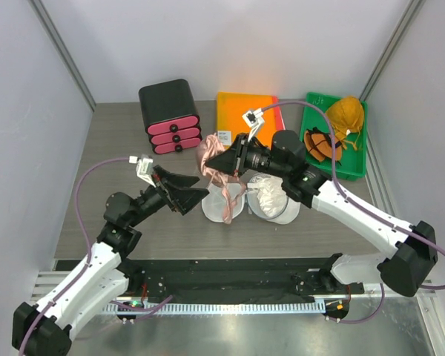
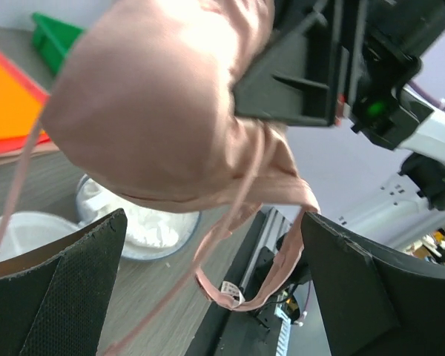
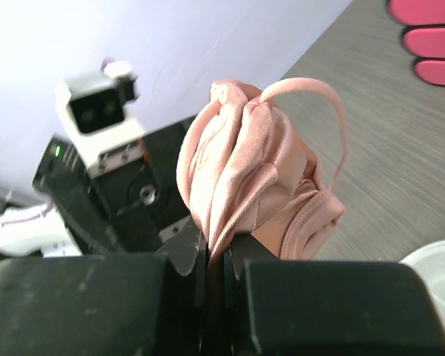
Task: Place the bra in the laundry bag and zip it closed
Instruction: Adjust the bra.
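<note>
My right gripper (image 1: pixel 224 160) is shut on the pink bra (image 1: pixel 211 159) and holds it bunched above the table; its straps dangle over the laundry bag (image 1: pixel 276 200). The bag lies open as two white domed halves side by side. In the right wrist view the bra (image 3: pixel 252 170) is pinched in the right gripper (image 3: pixel 215 256). My left gripper (image 1: pixel 184 191) stands wide open just left of the bra. In the left wrist view the bra (image 2: pixel 156 111) hangs over the left gripper (image 2: pixel 215 285), a strap loop between the fingers (image 2: pixel 378 289), with the bag (image 2: pixel 152 226) beyond.
A black unit with pink drawers (image 1: pixel 169 115) stands at the back left. Beside it lies an orange folder (image 1: pixel 245 110). A green bin (image 1: pixel 352 159) at the back right holds yellow and orange garments (image 1: pixel 345 115). White walls enclose the table.
</note>
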Available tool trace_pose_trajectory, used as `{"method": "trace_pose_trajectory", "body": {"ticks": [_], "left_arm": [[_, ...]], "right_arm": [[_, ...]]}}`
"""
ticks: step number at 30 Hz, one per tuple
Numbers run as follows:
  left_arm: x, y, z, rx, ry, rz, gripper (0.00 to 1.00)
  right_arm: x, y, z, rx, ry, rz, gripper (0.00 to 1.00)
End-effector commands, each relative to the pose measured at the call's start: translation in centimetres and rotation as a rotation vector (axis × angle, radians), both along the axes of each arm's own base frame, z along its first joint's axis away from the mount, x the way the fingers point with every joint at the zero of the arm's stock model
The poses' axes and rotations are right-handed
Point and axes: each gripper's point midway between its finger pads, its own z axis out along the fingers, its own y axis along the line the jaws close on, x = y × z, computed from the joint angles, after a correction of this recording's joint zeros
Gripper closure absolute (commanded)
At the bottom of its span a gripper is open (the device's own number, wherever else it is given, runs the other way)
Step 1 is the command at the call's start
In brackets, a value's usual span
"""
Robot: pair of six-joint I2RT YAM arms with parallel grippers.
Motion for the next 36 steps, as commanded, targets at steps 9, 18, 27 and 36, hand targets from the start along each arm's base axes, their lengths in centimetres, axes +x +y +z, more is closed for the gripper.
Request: {"method": "trace_pose_trajectory", "body": {"ticks": [9, 18, 27, 36], "left_arm": [[-2.2, -1.4, 2.5, 0.032, -0.069, -0.009, 0.0], [-5.0, 3.4, 6.0, 0.061, -0.076, 0.124, 0.0], [-9.1, 0.0, 4.5, 0.253, -0.012, -0.236, 0.0], [-12.2, -0.7, 4.6, 0.238, -0.066, -0.427, 0.0]], "right_arm": [[3.3, 0.5, 1.7, 0.01, 0.114, -0.156, 0.99], [-6.1, 0.9, -3.0, -0.111, -0.005, 0.468, 0.99], [-13.8, -2.5, -2.1, 0.051, -0.042, 0.808, 0.99], [-18.0, -2.7, -1.8, 0.038, -0.036, 0.923, 0.99]]}}
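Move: The bra's bunch sticks out of the closed right fingers, about 4 cm to their left and 1 cm ahead; from the left hand's open fingers it lies roughly 5 cm ahead, 3 cm right and 4 cm higher. Those left fingers are some 7 cm left, 4 cm back and 4 cm below the right hand. The laundry bag's mesh lid lies about 4 cm ahead of the right hand and 32 cm below, the filled pouch 5 cm ahead and 16 cm right. Keeping its pinch on the hanging bra, the right hand first swings nearly 4 cm forward with a small clockwise turn, then sweeps back towards the table's near edge, away from over the bag's lid, ending about 15 cm back and a little lower, its wrist turned counter-clockwise to some 45 degrees from where it began, so that the fingers point left and back. The left hand, open throughout, draws back alongside by about 10 cm, dipping right, then rising and sinking again to finish slightly higher, and stays facing the bra without closing on it. ##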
